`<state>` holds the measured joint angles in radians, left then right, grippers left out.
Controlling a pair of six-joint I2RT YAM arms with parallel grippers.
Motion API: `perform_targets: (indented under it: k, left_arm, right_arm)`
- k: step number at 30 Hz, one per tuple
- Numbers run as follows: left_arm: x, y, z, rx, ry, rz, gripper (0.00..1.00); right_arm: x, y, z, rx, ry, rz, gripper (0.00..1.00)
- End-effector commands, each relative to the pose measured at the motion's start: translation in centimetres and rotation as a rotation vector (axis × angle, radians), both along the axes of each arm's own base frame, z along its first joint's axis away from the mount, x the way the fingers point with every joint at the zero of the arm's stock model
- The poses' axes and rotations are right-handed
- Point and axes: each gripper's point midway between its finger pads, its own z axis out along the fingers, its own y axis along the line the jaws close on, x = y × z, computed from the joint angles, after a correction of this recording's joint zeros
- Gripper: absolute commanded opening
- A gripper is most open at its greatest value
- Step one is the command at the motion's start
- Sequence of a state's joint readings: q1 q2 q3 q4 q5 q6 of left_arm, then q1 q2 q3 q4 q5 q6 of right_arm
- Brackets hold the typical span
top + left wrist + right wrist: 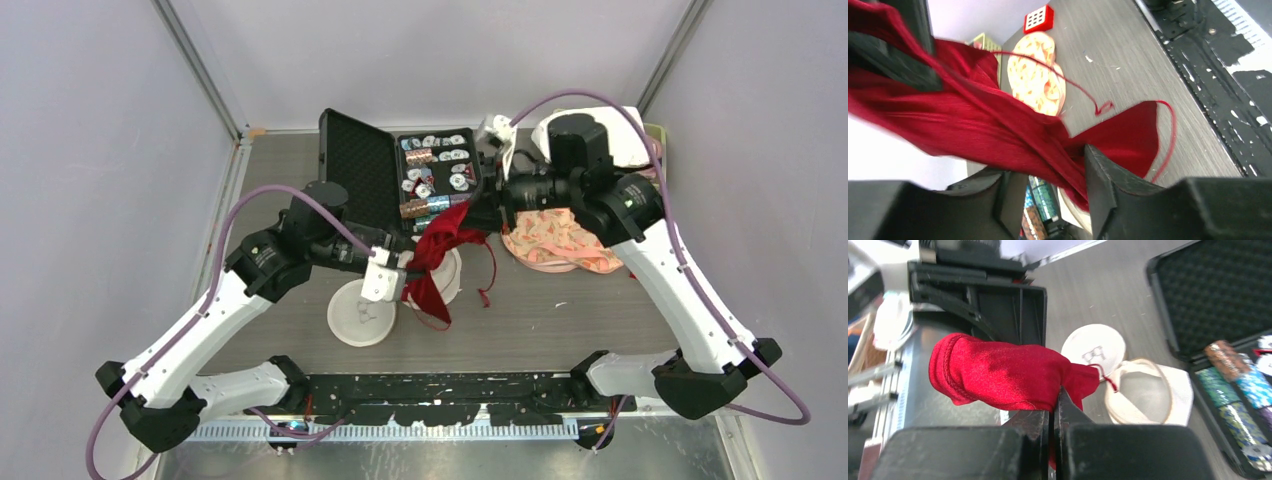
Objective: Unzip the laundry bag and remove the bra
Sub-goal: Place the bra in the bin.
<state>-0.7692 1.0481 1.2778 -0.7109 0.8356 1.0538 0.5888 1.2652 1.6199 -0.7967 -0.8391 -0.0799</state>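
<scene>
A red satin bra [440, 255] hangs in the air between my two grippers, its straps dangling above the table. My right gripper [1054, 405] is shut on one bunched end of the bra [998, 372]. My left gripper [1053, 185] has its jaws apart, and the bra [978, 125] drapes across the gap against the right finger [1103, 185]. Under the bra lies the white round laundry bag [362, 312], unzipped, its two halves spread open on the table [560, 320]. The right wrist view shows both halves of the laundry bag [1148, 395] below the cloth.
An open black case [358, 170] with poker chips [435, 175] stands at the back centre. A pink-orange patterned garment [555, 240] lies under the right arm. A white object [620, 130] sits at the back right. The enclosure walls close off both sides.
</scene>
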Motion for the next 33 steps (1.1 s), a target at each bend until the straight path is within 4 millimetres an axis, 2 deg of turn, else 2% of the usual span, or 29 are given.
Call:
perform_targets:
  k: [1,3,6,11,15,22,27,33]
  left_arm:
    - [3.8,0.2,2.0,-0.057,0.079,0.236,0.51]
    - [5.1,0.5,2.3,-0.086,0.118,0.322,0.61]
    - [6.9,1.1,2.5,-0.121,0.16,0.439,0.71]
    - [9.9,2.3,3.0,-0.19,0.274,0.636,0.91]
    - [11.5,3.1,2.9,-0.227,0.357,0.754,0.93]
    - [12.7,4.1,1.8,-0.239,0.427,0.861,0.94]
    - [13.0,4.5,1.1,-0.237,0.437,0.895,0.94]
    - [12.9,4.7,0.3,-0.228,0.441,0.901,0.94]
  right_arm:
    - [5.3,-2.2,6.1,0.141,-0.002,-0.296,0.01]
    - [7.5,-3.8,7.7,0.189,0.032,-0.391,0.01]
    - [10.3,-6.7,9.7,0.238,0.046,-0.522,0.01]
    - [15.0,-12.1,12.3,0.304,0.022,-0.73,0.01]
    - [19.1,-16.0,13.7,0.349,-0.003,-0.874,0.01]
    - [25.6,-23.5,15.4,0.386,-0.099,-1.131,0.01]
    - [29.5,-29.2,15.2,0.398,-0.137,-1.328,0.01]
    - [33.4,-34.4,13.1,0.381,-0.161,-1.475,0.0]
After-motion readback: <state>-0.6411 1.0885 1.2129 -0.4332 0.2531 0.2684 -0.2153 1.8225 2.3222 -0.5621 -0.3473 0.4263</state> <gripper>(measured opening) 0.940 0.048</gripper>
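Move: From the right hand, which holds the bra, the bin's middle lies about 33 cm ahead, 31 cm to the right and some 32 cm below. The floral bag is about 15 cm ahead, 23 cm right, and the open chip case about 27 cm ahead, 5 cm left, both some 37 cm down. From the left hand the bin is about 37 cm ahead, 42 cm right and 27 cm below. Right hand swings the bra about 45 cm forward-right, rising, towards the bin; left opens free, drawing forward. ##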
